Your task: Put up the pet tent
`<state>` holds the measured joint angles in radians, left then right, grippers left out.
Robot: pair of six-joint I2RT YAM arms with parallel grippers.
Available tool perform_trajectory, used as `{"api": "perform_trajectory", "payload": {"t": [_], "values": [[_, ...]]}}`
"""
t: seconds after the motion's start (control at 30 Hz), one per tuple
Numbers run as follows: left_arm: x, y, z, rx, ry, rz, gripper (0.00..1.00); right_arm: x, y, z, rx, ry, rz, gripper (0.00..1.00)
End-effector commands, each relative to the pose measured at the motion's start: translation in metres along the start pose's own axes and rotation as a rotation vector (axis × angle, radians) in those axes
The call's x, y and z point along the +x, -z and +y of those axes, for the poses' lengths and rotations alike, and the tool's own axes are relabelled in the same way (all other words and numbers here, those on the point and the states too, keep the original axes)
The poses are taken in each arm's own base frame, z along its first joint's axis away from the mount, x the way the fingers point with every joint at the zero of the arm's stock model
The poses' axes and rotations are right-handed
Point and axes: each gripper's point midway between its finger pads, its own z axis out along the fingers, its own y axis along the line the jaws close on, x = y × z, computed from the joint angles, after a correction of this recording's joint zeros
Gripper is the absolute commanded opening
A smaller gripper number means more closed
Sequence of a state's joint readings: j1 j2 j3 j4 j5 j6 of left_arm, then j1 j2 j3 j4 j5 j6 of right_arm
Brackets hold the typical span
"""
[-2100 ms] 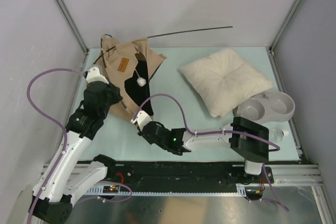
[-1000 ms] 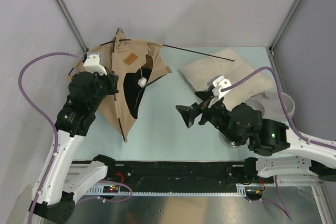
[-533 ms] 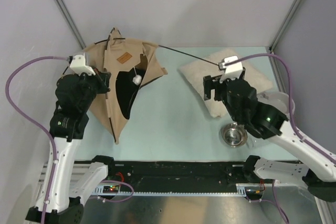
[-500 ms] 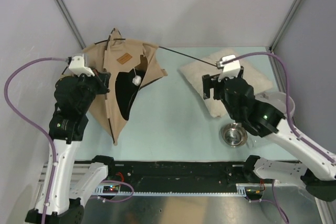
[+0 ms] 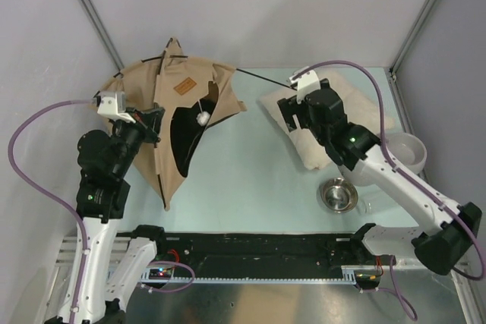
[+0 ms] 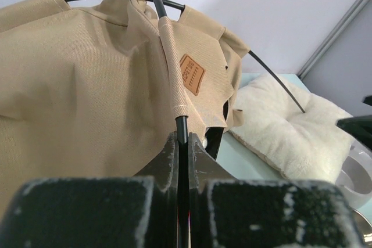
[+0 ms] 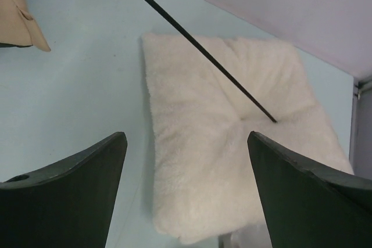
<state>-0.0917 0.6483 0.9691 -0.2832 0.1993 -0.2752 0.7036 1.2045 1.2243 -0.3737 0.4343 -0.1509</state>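
The pet tent (image 5: 190, 108) is tan canvas, half raised at the back left, with a brown label (image 5: 182, 87), a white pom-pom (image 5: 203, 117) and a dark doorway. My left gripper (image 5: 149, 117) is at the tent's left side. In the left wrist view it (image 6: 182, 142) is shut on a thin black pole (image 6: 182, 125) that runs up a fabric sleeve. Another pole's free end (image 5: 266, 78) sticks out rightward over the pillow. My right gripper (image 5: 291, 121) hovers open above the pillow's left half. In the right wrist view it (image 7: 186, 137) holds nothing, and the pole's tip (image 7: 256, 105) lies just beyond its fingers.
A fluffy cream pillow (image 5: 372, 111) lies at the back right, partly under my right arm. A steel bowl (image 5: 338, 195) and a grey double bowl (image 5: 399, 149) sit at the right. Grey walls close in the back and both sides.
My right arm has swung from the front centre up and back over the pillow, towards the free pole end. My left gripper kept its hold, and the tent shifted a little.
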Motion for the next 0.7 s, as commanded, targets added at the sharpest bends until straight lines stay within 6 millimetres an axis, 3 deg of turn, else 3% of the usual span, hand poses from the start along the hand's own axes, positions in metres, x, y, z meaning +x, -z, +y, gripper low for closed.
{"api": "perform_trajectory", "payload": {"t": [0.0,0.3,0.43,0.53,0.67], "values": [[-0.045,0.014,-0.022,0.090,-0.033,-0.187,0.00,-0.028,-0.034,0.006,-0.075,0.074,-0.113,0.90],[-0.034,0.025,-0.019,0.074,-0.018,-0.181,0.00,-0.030,-0.119,0.003,-0.036,0.138,-0.208,0.85],[-0.030,0.027,-0.017,0.067,-0.023,-0.169,0.00,-0.022,-0.151,-0.006,0.058,0.193,-0.204,0.77],[-0.027,0.026,-0.016,0.062,-0.022,-0.158,0.00,-0.018,-0.162,-0.014,0.136,0.227,-0.203,0.64],[-0.025,0.023,-0.013,0.052,-0.020,-0.152,0.00,-0.030,-0.161,-0.022,0.223,0.264,-0.256,0.33]]}}
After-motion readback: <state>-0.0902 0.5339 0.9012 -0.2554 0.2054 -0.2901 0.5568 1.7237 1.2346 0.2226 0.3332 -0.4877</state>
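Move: The free stretch of the tent pole where the right fingers will close lies about 15 cm ahead of the right hand, 3 cm to its left and 10 cm below. Beneath, the pillow's middle is some 10 cm ahead, 14 cm right and 26 cm down; the tent's right corner is roughly 10 cm ahead, 12 cm left and 17 cm lower. From the left hand that pole stretch lies about 22 cm ahead, 30 cm right and 16 cm below. Forward and down, with a slight drift left, the right hand reaches about 15 cm out and 9 cm lower towards the tent's free pole, rolling its left side down some 15 degrees. Its wide-open fingers start closing late, ending about half shut with the pole across their tips. The left hand keeps its shut grip on the other pole and eases it back about 2 cm, tipping slightly up. ##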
